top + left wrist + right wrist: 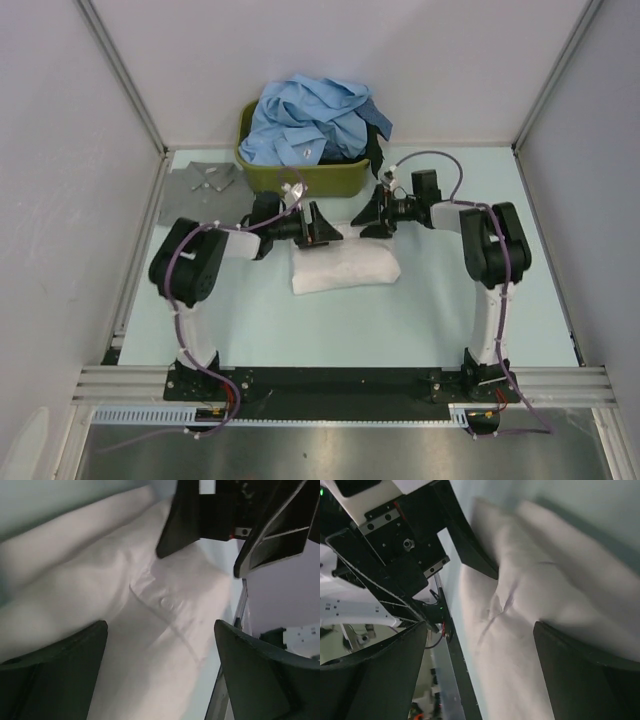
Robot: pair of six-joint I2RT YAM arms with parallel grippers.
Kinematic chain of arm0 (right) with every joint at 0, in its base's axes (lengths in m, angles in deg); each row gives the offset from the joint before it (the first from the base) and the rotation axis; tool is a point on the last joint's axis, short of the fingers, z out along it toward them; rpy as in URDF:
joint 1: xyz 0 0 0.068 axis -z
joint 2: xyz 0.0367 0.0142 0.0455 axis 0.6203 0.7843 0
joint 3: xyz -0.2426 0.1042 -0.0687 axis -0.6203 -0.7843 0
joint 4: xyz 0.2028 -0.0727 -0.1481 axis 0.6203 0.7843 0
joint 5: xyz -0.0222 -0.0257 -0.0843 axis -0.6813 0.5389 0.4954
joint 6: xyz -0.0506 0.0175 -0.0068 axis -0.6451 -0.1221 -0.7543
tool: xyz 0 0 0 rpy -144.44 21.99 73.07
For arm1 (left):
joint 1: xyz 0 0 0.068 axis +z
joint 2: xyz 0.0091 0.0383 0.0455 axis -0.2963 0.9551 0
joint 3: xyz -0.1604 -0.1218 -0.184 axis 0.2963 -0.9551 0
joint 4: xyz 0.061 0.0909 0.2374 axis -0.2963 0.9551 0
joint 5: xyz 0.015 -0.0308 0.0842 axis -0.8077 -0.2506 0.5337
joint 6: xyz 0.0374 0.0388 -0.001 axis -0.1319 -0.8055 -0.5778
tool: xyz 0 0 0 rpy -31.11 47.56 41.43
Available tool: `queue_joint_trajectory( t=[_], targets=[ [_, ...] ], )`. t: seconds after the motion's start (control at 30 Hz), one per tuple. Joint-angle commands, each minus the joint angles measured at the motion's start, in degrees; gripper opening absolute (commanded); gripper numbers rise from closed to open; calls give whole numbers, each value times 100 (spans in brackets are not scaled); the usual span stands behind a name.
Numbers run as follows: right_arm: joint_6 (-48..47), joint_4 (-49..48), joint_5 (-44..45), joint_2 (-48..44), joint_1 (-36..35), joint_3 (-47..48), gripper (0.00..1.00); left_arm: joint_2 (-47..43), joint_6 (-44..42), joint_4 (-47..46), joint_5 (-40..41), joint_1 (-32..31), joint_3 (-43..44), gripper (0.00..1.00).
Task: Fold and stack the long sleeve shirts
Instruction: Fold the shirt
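Note:
The white shirt (343,266) lies folded into a thick rectangle on the table centre. My left gripper (322,228) hovers open at its far left edge. My right gripper (368,214) hovers open at its far right edge, facing the left one. Both hold nothing. The left wrist view shows the white cloth (150,630) between my open fingers (260,675) and the right gripper beyond. The right wrist view shows the white cloth (520,630) below my open fingers (375,675). Light blue shirts (310,120) are piled in the olive-green tub (300,178). A grey shirt (200,185) lies folded at the far left.
The tub stands at the table's far edge just behind both grippers, with a dark cloth (378,150) hanging at its right side. Grey walls and metal rails (135,95) enclose the table on three sides.

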Motion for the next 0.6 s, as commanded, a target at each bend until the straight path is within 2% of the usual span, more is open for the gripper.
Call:
queue_joint_trajectory(
  t=[0.0,0.03,0.13,0.17,0.2,0.3,0.33,0.4,0.47,0.57],
  targets=[
    [430,-441,188,1071,405,366,92,657,1055,-986,548,381,-321,93],
    [378,-467,215,1213,484,419,92,754,1029,-977,680,470,-374,93],
    [-236,278,102,1443,537,997,92,878,555,-636,594,769,-366,93],
    [-464,1072,31,1364,494,1182,92,652,458,-565,298,813,-331,93],
    [-840,1384,-56,1189,476,1306,93,467,127,-503,138,814,-330,93],
    [-1125,2071,-328,223,397,1299,95,-561,-464,173,-442,630,-488,94],
    [-1125,2186,-408,-284,388,1098,95,-850,-561,523,-522,560,-567,93],
    [-1099,2389,-531,-735,266,703,95,-1517,-554,728,-610,323,-874,93],
    [-906,2276,-611,-1270,116,-32,96,-1793,-161,632,-593,25,-1294,93],
    [-625,1758,-541,-1414,-209,-965,96,-1865,192,193,-409,-284,-1761,93]
  ],
)
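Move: The folded white shirt lies under both open hands, its middle some 7 cm back, 5 cm to the right and 6 cm below the left hand; from the right hand it is about 8 cm back, 5 cm to the left and 7 cm below. The green bin's middle is roughly 18 cm ahead and 4 cm left of the left hand, 17 cm ahead and 15 cm left of the right. The grey folded shirt lies about 30 cm left of the left hand and 9 cm farther out. Over the white shirt's far part both empty hands dip about 5 cm, tipping down some 10 degrees, and travel outward and slightly forward near cloth level, the left to its left, the right to its right. Then both rise quickly, about 10 cm, while drawing back some 8 cm over the shirt, untipping, fingers wide open throughout. ##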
